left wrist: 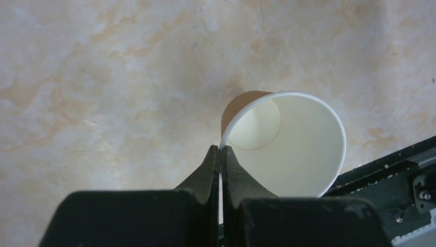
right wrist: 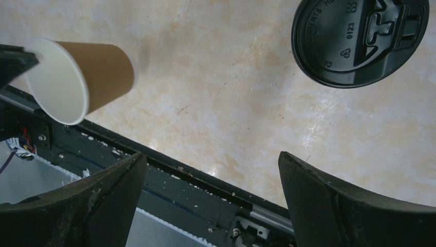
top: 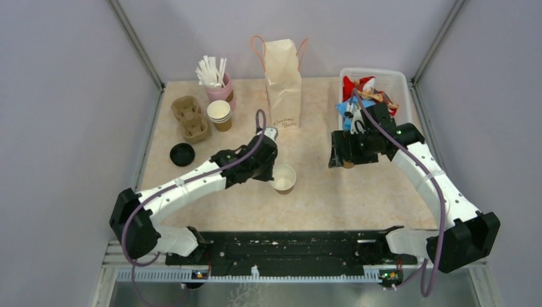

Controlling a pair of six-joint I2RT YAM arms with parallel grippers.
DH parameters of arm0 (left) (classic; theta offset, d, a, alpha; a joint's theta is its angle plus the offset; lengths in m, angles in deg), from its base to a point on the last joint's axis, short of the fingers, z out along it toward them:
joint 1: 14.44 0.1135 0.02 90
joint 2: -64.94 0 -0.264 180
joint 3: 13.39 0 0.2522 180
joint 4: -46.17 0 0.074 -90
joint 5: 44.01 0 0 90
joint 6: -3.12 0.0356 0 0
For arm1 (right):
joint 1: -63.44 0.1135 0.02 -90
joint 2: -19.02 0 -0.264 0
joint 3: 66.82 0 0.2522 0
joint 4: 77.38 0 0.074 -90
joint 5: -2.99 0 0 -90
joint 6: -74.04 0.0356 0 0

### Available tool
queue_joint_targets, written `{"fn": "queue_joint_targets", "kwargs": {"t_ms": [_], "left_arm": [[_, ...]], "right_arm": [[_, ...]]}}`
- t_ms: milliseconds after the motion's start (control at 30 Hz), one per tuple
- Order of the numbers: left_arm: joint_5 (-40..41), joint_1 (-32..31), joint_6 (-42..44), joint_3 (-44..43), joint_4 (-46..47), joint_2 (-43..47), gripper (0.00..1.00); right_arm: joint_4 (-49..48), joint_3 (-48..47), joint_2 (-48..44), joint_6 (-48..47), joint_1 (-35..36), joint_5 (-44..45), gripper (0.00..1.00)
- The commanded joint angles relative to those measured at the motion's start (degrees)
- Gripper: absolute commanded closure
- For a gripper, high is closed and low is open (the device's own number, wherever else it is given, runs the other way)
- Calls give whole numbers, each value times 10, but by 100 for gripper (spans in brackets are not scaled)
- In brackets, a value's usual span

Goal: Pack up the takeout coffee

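Observation:
My left gripper (left wrist: 220, 149) is shut on the white rim of a lidless brown paper cup (left wrist: 288, 144). The cup is empty and hangs tilted over the middle of the table (top: 283, 179); it also shows in the right wrist view (right wrist: 77, 77). My right gripper (right wrist: 212, 157) is wide open with nothing between its fingers, to the right of that cup (top: 340, 155). A round black lid (right wrist: 360, 38) lies just past its fingers, and a bit of brown (top: 348, 164) shows under the gripper. A second black lid (top: 182, 154) lies on the left.
A tall paper bag (top: 283, 83) stands at the back centre. Left of it are a pink cup of white straws (top: 217, 80), a stack of lidless cups (top: 219, 115) and a cardboard cup carrier (top: 190, 118). A white bin (top: 399, 80) of packets is at the back right.

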Motion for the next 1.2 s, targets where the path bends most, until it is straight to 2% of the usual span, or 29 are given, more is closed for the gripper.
{"fn": "queue_joint_targets", "kwargs": {"t_ms": [0, 233, 267, 367, 467, 533, 633, 733, 867, 967, 1033, 1167], "left_arm": [[55, -51, -56, 39, 91, -14, 100], [62, -63, -52, 47, 94, -53, 100], [55, -63, -54, 43, 90, -58, 97], [64, -62, -60, 38, 73, -53, 75], [91, -53, -61, 32, 46, -22, 70], [92, -25, -57, 21, 19, 9, 66], [91, 61, -47, 11, -20, 57, 58], [52, 206, -26, 12, -27, 94, 55], [-33, 414, 8, -15, -49, 62, 54], [-80, 532, 48, -23, -26, 21, 53], [-77, 558, 77, -35, -20, -18, 53], [-83, 570, 136, -59, 11, -98, 52]], "right_arm": [[13, 6, -34, 5, 4, 3, 1], [10, 13, -45, 7, 3, -2, 1], [9, 14, -46, 8, 3, -3, 1], [9, 15, -47, 9, 3, -7, 1], [9, 13, -49, 11, 3, -7, 1], [9, 12, -50, 13, 4, -8, 1], [4, 15, -46, 15, 3, -16, 1], [-4, 21, -38, 14, 4, -20, 1], [-9, 19, -22, 7, 4, -22, 1], [-13, 17, -8, 5, 6, -28, 1], [-18, 17, 0, 3, 12, -31, 1], [-20, 12, 20, -4, 26, -21, 1]]}}
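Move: My left hand still pinches the empty paper cup by its left rim. The bare spot I take it to lies about 2 cm back, 6 cm right and 14 cm below that hand. The black lid I turn to next lies some 13 cm ahead, 32 cm left and 14 cm down. From the lid, the cup carrier is 13 cm farther out and 2 cm right; the cup stack 12 cm farther out and 13 cm right. From my right hand, the spot is roughly 2 cm back, 15 cm left and 17 cm down. With my left hand I lower the cup about 5 cm onto the table, easing slightly back and right, then open my fingers to about half and let go of the rim. I lift up over the cup's height and swing some 30 cm left and about 11 cm forward towards the black lid, turning counter-clockwise about 50 degrees, and start sinking near it, not touching. ##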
